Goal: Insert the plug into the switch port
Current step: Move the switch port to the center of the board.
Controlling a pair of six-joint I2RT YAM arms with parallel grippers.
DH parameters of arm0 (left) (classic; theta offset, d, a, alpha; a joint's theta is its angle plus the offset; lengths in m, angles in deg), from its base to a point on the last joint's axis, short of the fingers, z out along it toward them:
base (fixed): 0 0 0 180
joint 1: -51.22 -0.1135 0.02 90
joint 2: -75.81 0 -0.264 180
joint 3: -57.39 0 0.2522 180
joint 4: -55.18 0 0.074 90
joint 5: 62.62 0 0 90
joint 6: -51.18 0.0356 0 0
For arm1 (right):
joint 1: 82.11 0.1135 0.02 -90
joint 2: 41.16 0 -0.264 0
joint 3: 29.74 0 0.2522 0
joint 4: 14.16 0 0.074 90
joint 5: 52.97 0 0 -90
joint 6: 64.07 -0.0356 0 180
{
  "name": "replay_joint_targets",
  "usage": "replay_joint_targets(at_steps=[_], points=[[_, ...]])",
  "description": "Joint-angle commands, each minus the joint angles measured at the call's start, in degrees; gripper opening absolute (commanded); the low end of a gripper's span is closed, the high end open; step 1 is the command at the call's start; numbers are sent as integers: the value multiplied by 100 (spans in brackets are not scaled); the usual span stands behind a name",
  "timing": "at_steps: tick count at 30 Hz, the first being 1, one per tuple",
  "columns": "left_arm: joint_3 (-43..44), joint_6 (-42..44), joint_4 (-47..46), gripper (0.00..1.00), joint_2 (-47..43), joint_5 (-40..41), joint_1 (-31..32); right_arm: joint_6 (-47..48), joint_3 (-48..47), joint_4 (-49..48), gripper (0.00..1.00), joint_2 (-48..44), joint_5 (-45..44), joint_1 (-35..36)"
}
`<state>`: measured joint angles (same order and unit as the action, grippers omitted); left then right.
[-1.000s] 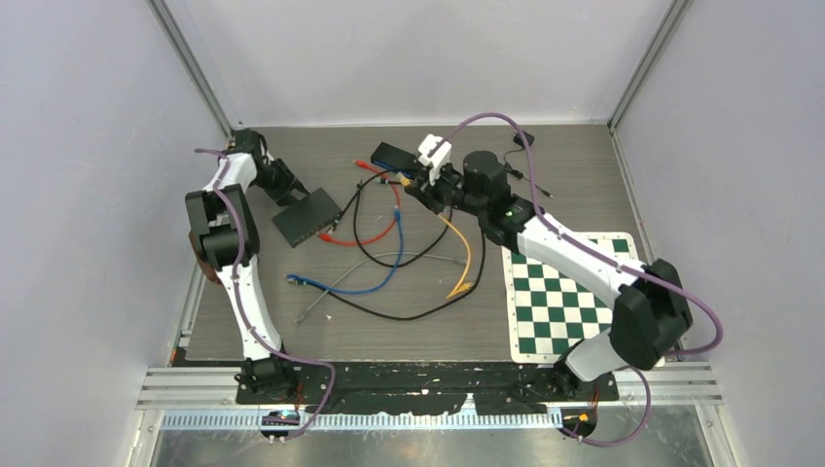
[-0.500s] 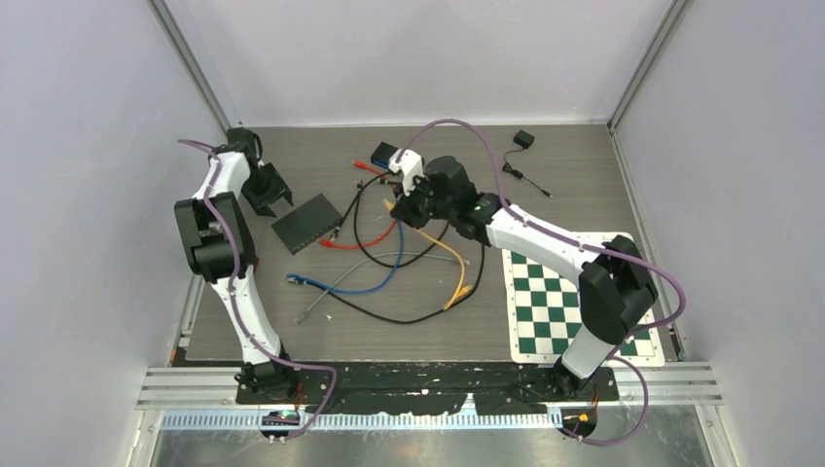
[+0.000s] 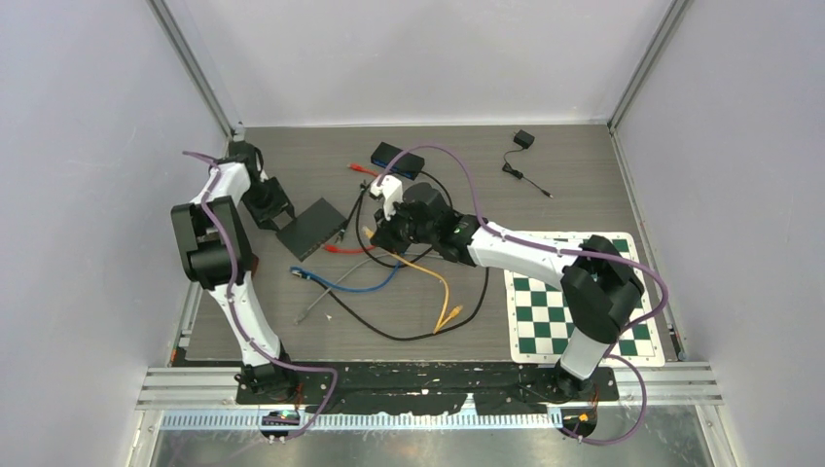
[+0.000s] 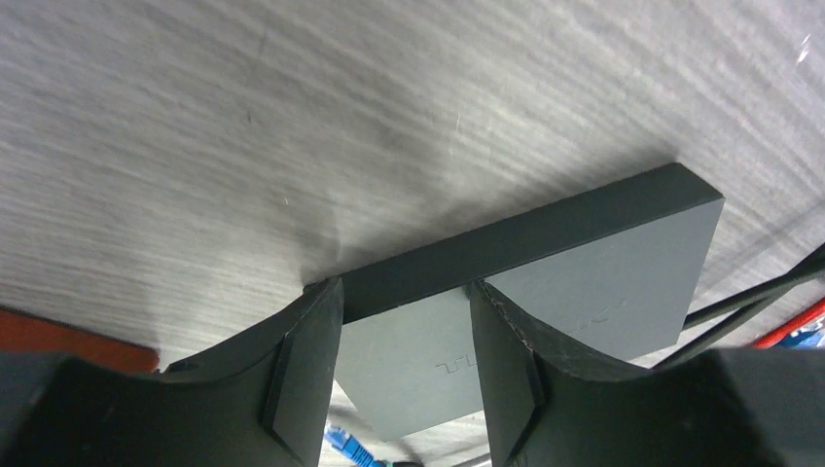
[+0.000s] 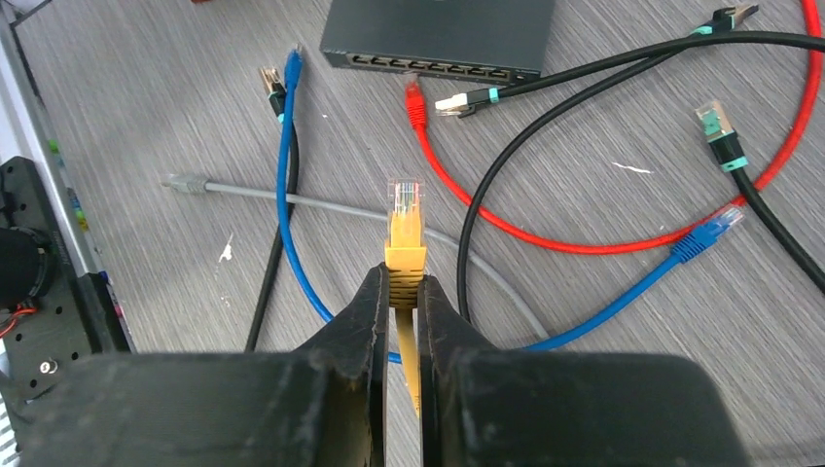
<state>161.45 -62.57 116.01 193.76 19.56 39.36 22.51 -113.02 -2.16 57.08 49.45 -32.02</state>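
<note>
The dark switch (image 3: pixel 311 226) lies flat at the left middle of the table. Its row of ports (image 5: pixel 433 68) faces my right gripper. My right gripper (image 5: pixel 404 287) is shut on the boot of the yellow plug (image 5: pixel 406 219), whose clear tip points at the ports from a short way off. From above, the right gripper (image 3: pixel 381 233) sits just right of the switch. My left gripper (image 4: pixel 406 292) stands open over the switch's (image 4: pixel 584 263) far left corner, one finger at the corner's end and the other over the top face. In the top view the left gripper (image 3: pixel 272 206) is at that corner.
Loose cables lie around the switch: red (image 5: pixel 545 238), blue (image 5: pixel 287 195), grey (image 5: pixel 292 199) and black (image 5: pixel 584 92), with a red plug (image 5: pixel 415 97) just short of the ports. A blue box (image 3: pixel 397 156) and a black adapter (image 3: pixel 523 139) sit at the back, a chessboard mat (image 3: pixel 569 292) at right.
My right arm has swung left and nearer with the yellow plug, from beside the blue box to the switch's port side. My left gripper opened, drew back, then returned to the switch's corner.
</note>
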Motion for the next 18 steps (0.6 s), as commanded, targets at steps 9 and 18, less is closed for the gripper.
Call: replay_joint_targets(at_steps=[9, 18], points=[[-1354, -242, -541, 54, -1412, -638, 8, 727, -1351, 1178, 5, 872, -724, 254], [-1550, -475, -691, 53, -1236, -521, 8, 987, -3258, 2150, 5, 2545, -1134, 842]])
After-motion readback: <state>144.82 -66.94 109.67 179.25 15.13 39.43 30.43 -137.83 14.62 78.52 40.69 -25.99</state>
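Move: Close at the left hand lies the switch port, its middle about 7 cm to the right and 2 cm back, only a centimetre or so lower. The blue plug is some 12 cm back and 4 cm right of that hand; the brown block is 11 cm back and 6 cm left. From the right hand the switch is about 19 cm left, 9 cm ahead and 13 cm below, with the red plug 15 cm left and 4 cm ahead, 14 cm down. Dragging back and to its right with half-open fingers at the outer long edge of the switch port, the left hand travels about 5 cm, then rises some 2 cm off it. Meanwhile the right hand, keeping its grip on the yellow plug, first sinks, then swings left and down towards the switch, ending about 6 cm left and 6 cm lower, rolling roughly 15 degrees. ##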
